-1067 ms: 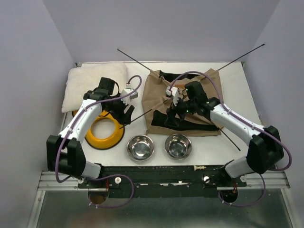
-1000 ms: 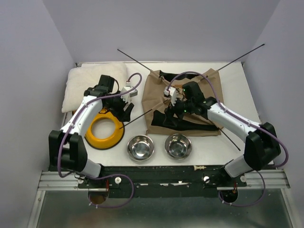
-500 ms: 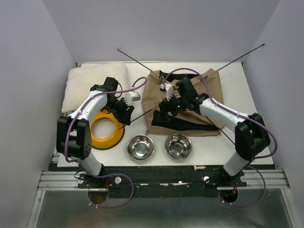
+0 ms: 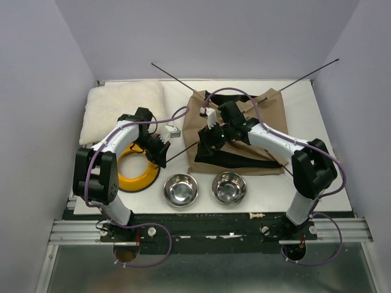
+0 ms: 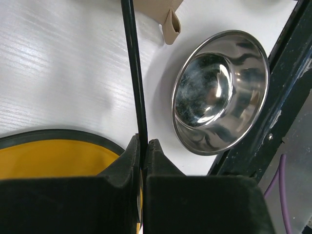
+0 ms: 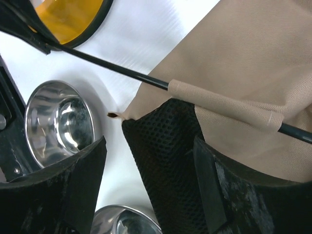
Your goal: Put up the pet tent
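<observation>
The pet tent (image 4: 269,116) lies flat on the table, tan fabric with black trim, two thin black poles crossing through it. One pole (image 4: 183,148) sticks out of the tent's near-left corner. My left gripper (image 4: 160,158) is shut on that pole's free end; in the left wrist view the pole (image 5: 134,73) runs straight into the closed gripper (image 5: 143,146). My right gripper (image 4: 208,139) hovers open over the same corner. Its gripper (image 6: 148,146) straddles the black mesh trim (image 6: 161,141), just below the tan sleeve (image 6: 219,105) that the pole (image 6: 112,68) enters.
A cream cushion (image 4: 119,110) lies at the back left. A yellow ring-shaped dish (image 4: 134,168) sits under the left arm. Two steel bowls (image 4: 181,188) (image 4: 229,187) stand near the front edge. The other pole (image 4: 174,76) juts out past the table's back.
The left gripper has closed on the pole's end. The right gripper has moved left to the tent's near-left corner and narrowed slightly, still open.
</observation>
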Robot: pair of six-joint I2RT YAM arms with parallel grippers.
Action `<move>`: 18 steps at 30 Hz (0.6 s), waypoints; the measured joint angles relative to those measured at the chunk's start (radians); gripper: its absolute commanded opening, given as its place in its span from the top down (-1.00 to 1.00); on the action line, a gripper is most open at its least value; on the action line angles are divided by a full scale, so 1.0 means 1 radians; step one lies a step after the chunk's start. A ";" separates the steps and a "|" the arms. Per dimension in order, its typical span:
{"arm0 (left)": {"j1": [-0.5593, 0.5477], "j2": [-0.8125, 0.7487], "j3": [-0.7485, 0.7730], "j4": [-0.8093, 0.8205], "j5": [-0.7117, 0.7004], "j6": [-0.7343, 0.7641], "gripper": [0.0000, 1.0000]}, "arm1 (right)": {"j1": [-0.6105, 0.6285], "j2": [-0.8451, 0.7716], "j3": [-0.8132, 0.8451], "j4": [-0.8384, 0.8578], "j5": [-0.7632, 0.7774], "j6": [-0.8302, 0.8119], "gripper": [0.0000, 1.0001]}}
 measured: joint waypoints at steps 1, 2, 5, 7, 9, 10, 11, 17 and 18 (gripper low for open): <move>0.000 0.000 0.000 0.000 0.003 0.001 1.00 | 0.001 0.008 0.008 0.000 0.002 0.005 -0.48; 0.000 0.000 0.000 0.000 0.010 0.000 1.00 | 0.002 0.015 0.014 -0.002 0.005 0.009 -0.42; -0.002 0.000 0.000 0.003 0.038 -0.027 1.00 | 0.003 0.028 0.022 -0.006 0.011 0.017 -0.17; -0.005 0.000 0.000 0.012 0.055 -0.058 1.00 | 0.004 0.034 0.028 -0.013 0.012 0.021 -0.10; -0.012 -0.002 -0.005 0.040 0.074 -0.107 1.00 | 0.004 0.035 0.032 -0.014 0.011 0.034 -0.05; -0.016 -0.004 -0.010 0.055 0.081 -0.126 1.00 | 0.004 0.035 0.034 -0.014 0.011 0.039 0.01; -0.022 -0.007 -0.018 0.074 0.090 -0.148 1.00 | 0.004 0.035 0.035 -0.014 0.011 0.043 0.13; -0.052 -0.019 -0.046 0.167 0.139 -0.247 1.00 | 0.004 0.035 0.046 -0.020 -0.013 0.060 0.99; -0.054 -0.023 -0.046 0.177 0.147 -0.255 1.00 | 0.004 0.035 0.048 -0.019 -0.021 0.067 0.99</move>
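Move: The left gripper already holds the near end of the pole. From it, the tent's corner tab lies about 10 cm to the right, 3 cm back and 6 cm lower; the left bowl is some 7 cm right and 10 cm back, the yellow ring about 10 cm left and 2 cm back. From the open right gripper, the mesh corner is roughly 4 cm back, 3 cm left and 4 cm below, with the sleeve mouth 4 cm left and 1 cm ahead. Keep the pole end pinched in the left gripper and push it about 4.5 cm to the right, rising slightly, towards the tent's corner tab, tilting the wrist some 10 degrees. Meanwhile hold the right gripper almost in place beside the sleeve and shut its wide-open fingers fully at the mesh corner; whether they catch cloth can't be seen. ##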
